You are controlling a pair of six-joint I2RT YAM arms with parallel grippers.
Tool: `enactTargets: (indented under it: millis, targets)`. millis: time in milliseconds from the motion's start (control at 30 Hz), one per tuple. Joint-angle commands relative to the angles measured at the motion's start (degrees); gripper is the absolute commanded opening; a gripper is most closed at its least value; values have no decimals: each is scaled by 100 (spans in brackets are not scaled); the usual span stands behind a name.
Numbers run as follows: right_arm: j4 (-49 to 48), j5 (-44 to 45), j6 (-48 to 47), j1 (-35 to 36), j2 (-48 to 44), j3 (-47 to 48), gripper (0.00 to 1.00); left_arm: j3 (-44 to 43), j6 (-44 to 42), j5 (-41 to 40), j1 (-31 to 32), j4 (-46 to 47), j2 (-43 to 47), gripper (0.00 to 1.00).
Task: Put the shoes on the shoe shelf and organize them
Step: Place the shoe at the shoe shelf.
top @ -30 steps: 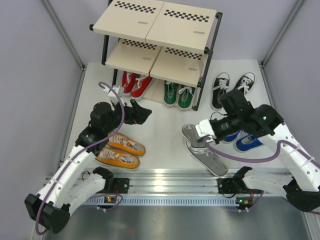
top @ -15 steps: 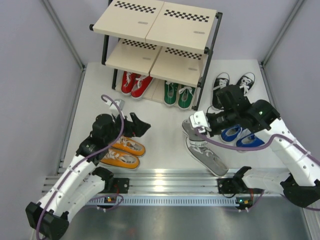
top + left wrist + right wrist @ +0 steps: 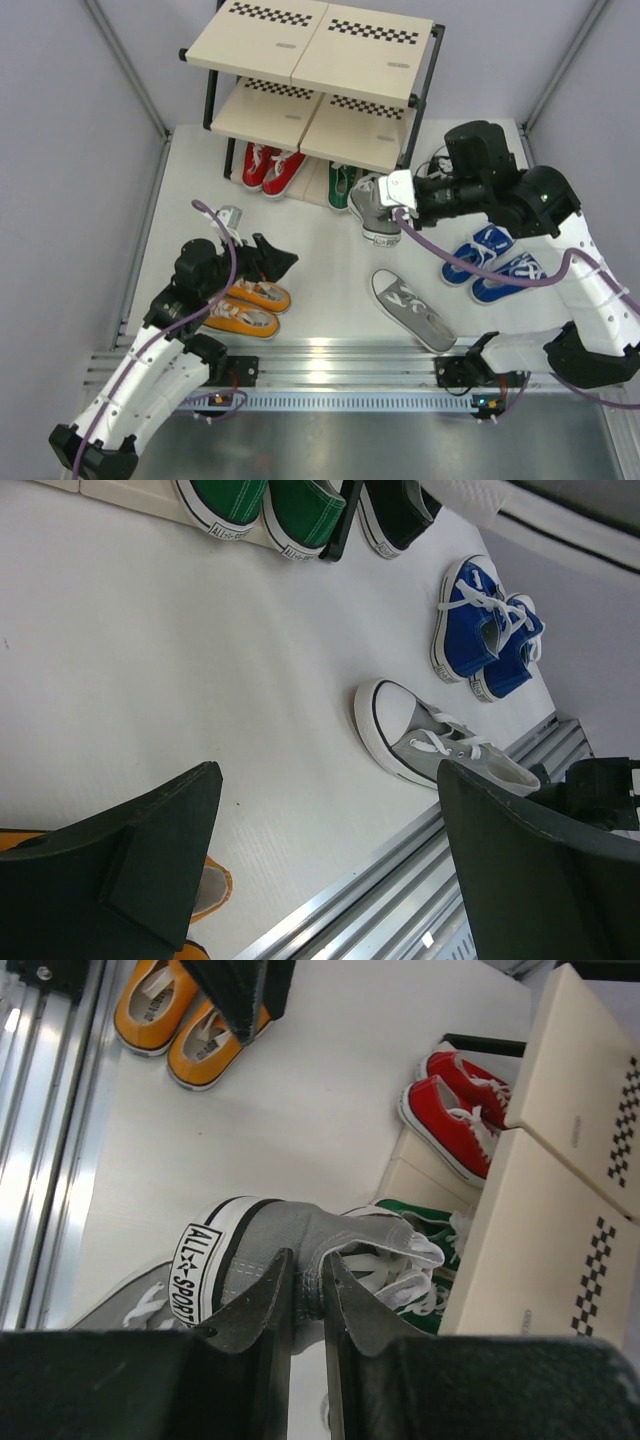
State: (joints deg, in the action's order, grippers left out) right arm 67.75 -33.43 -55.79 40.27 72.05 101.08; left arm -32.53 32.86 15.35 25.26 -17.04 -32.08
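My right gripper [image 3: 398,198] [image 3: 308,1280] is shut on the heel collar of a grey shoe [image 3: 372,210] [image 3: 290,1235]. It holds the shoe in the air just in front of the green shoes [image 3: 342,185] [image 3: 425,1225] on the bottom tier of the shoe shelf [image 3: 320,80] [image 3: 570,1160]. The other grey shoe [image 3: 412,310] [image 3: 440,745] lies on the table. Beside the green pair, red shoes [image 3: 270,168] [image 3: 455,1110] share that tier. My left gripper [image 3: 275,258] [image 3: 328,775] hangs open and empty above the orange shoes [image 3: 245,305] [image 3: 185,1020].
Blue shoes [image 3: 495,262] [image 3: 485,630] sit on the table at the right, under my right arm. A black shoe [image 3: 400,510] stands right of the shelf, mostly hidden in the top view. A metal rail [image 3: 330,365] runs along the near edge.
My right gripper has lifted the grey shoe from beside its mate and carried it back toward the shelf's bottom tier. The left arm has drawn back a little toward the near edge.
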Motion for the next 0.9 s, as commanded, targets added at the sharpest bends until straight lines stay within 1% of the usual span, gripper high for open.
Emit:
enactTargets:
  millis: [0,367,500,533,633,667,733,767,867]
  targets:
    - [-850,152,103,16,220,772,0,19,-17,73,-3,34,61,94]
    - [-1491,1233,-10,25,1249,2371,0,10,-25,126,-3,25,114,94]
    - [-1773,1804,-213,16,1522,2443,0,1,-52,126,-3,-1,123,94]
    - [-1843,2049,-265,7,1548,2400,0,-7,-52,126,-3,-1,123,94]
    - [-2317,2340,-301,-98,1514,1865,0,19,-52,143,-12,-1,131,94]
    - [-2475,2411,-310,-125,1496,1471,0,19,-52,152,-3,-10,123,94]
    - [-2880,2560,-327,-230,1435,1126,0,45,-52,143,-3,-1,131,94]
    - [-3064,2639,-414,-256,1400,716,0,54,-69,152,-3,-1,140,94]
    - [-3557,2745,-564,-353,1303,64,0,63,-87,170,-3,-1,149,94]
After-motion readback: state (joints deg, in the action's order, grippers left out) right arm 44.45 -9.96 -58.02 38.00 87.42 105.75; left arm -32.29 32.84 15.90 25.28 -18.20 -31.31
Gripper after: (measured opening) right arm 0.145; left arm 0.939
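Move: The grey shoe already hangs from the right hand; the place it is bound for, the right half of the middle shelf, lies about 21 cm ahead, 5 cm left and 12 cm below. Under that shelf the green pair stands some 22 cm ahead, 4 cm left and 30 cm below the hand, and the red pair another 22 cm farther left. From the left hand, that shelf half is about 27 cm ahead, 16 cm right, and 3 cm higher. The grey shoe, still pinched by its upper in the right fingers, is carried forward some 17 cm towards the right half of the middle shelf, in an arc: up about 7 cm first, then down roughly 6 cm again while still going forward. The wrist turns about 20 degrees clockwise on the way and rolls too; the fingers keep their hold. ##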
